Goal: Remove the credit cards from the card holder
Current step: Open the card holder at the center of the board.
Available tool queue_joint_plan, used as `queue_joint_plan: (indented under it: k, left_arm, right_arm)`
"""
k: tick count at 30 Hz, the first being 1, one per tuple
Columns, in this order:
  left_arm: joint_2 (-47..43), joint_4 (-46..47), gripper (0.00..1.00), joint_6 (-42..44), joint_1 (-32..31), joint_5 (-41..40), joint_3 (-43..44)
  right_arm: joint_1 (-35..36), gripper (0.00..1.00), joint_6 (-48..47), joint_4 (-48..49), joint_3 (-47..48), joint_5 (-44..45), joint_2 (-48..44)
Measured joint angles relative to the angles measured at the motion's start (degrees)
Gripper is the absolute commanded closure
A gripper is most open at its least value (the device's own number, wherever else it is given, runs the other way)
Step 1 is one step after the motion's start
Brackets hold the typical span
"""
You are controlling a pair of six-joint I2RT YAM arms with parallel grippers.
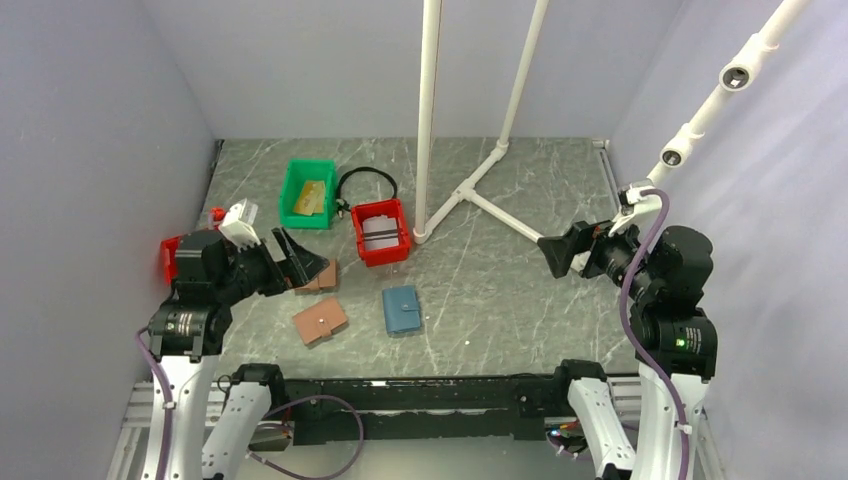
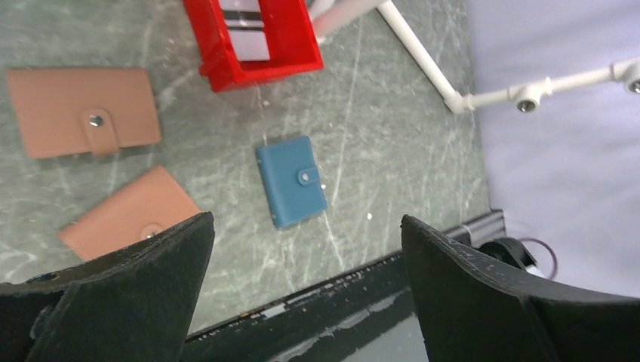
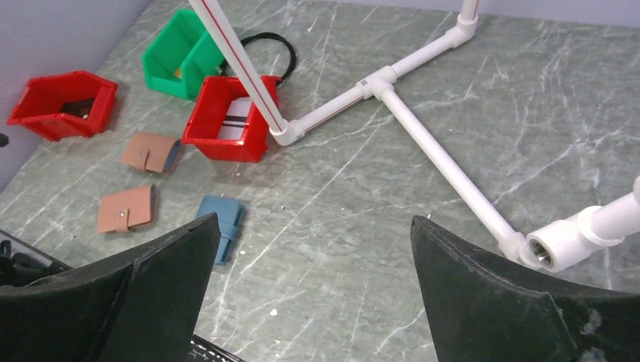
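The card holder (image 1: 402,308) is a small blue wallet lying folded shut on the marble table, its snap tab fastened; it also shows in the left wrist view (image 2: 292,181) and the right wrist view (image 3: 221,225). No credit cards show at it; a flat gold-tan card (image 1: 311,197) lies in the green bin (image 1: 305,221). My left gripper (image 1: 298,258) (image 2: 306,222) hovers open to the holder's left, above a brown wallet. My right gripper (image 1: 560,255) (image 3: 315,221) hangs open far to the right, nothing between its fingers.
Two brown wallets (image 1: 320,320) (image 1: 320,277) lie left of the holder. A red bin (image 1: 385,256) with a striped card stands behind it, another red bin (image 1: 168,258) at the far left. A white pipe frame (image 1: 430,120) rises mid-table; a black cable loop (image 1: 366,178) lies by the bins.
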Motion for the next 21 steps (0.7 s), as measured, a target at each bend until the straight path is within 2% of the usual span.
queue_joint_plan:
  k: [7,11,14,18,21]
  left_arm:
    - [3.10,1.99,0.01,-1.31,-0.55,6.60,-2.47]
    - [3.23,4.63,0.01,-2.99,-5.44,5.95,-5.01]
    - [4.50,6.80,0.01,-4.83,-15.72,1.25,-6.27]
    - [10.86,7.45,0.01,-6.78,-37.66,-11.91,-4.98]
    - [14.71,8.39,0.01,-9.05,-49.81,-20.35,-4.87]
  right_arm:
    - [0.00,0.00,-1.07,2.91,-6.10,-4.66,-0.66]
    - [0.00,0.00,-9.35,3.26,-11.65,-14.75,-0.09]
    - [0.00,0.00,-16.81,2.08,-15.26,-22.88,0.61]
    - [0.00,0.00,-25.07,0.04,-18.01,-28.24,1.36]
    - [0.00,0.00,-29.27,0.11,-19.71,-30.67,1.88]
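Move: The blue card holder lies roughly 15 cm to the right of the left hand, about level with it in reach and some 26 cm below. The near brown card holder is about 3 cm left of that hand and 1 cm back, the far brown one 4 cm left and 10 cm ahead; the red box with cards stands 20 cm ahead and 10 cm right. From the right hand, the blue holder is about 28 cm left, 1 cm ahead and 34 cm down. Sweeping right and sinking, the left hand gathers speed towards the blue card holder, some 13 cm across and 7 cm down, and draws back 6 cm as its fingers swing clockwise. The right hand meanwhile drops about 10 cm and drifts 6 cm left towards the same holder, turning some 35 degrees counter-clockwise. Both grippers stay wide open, touching nothing. ##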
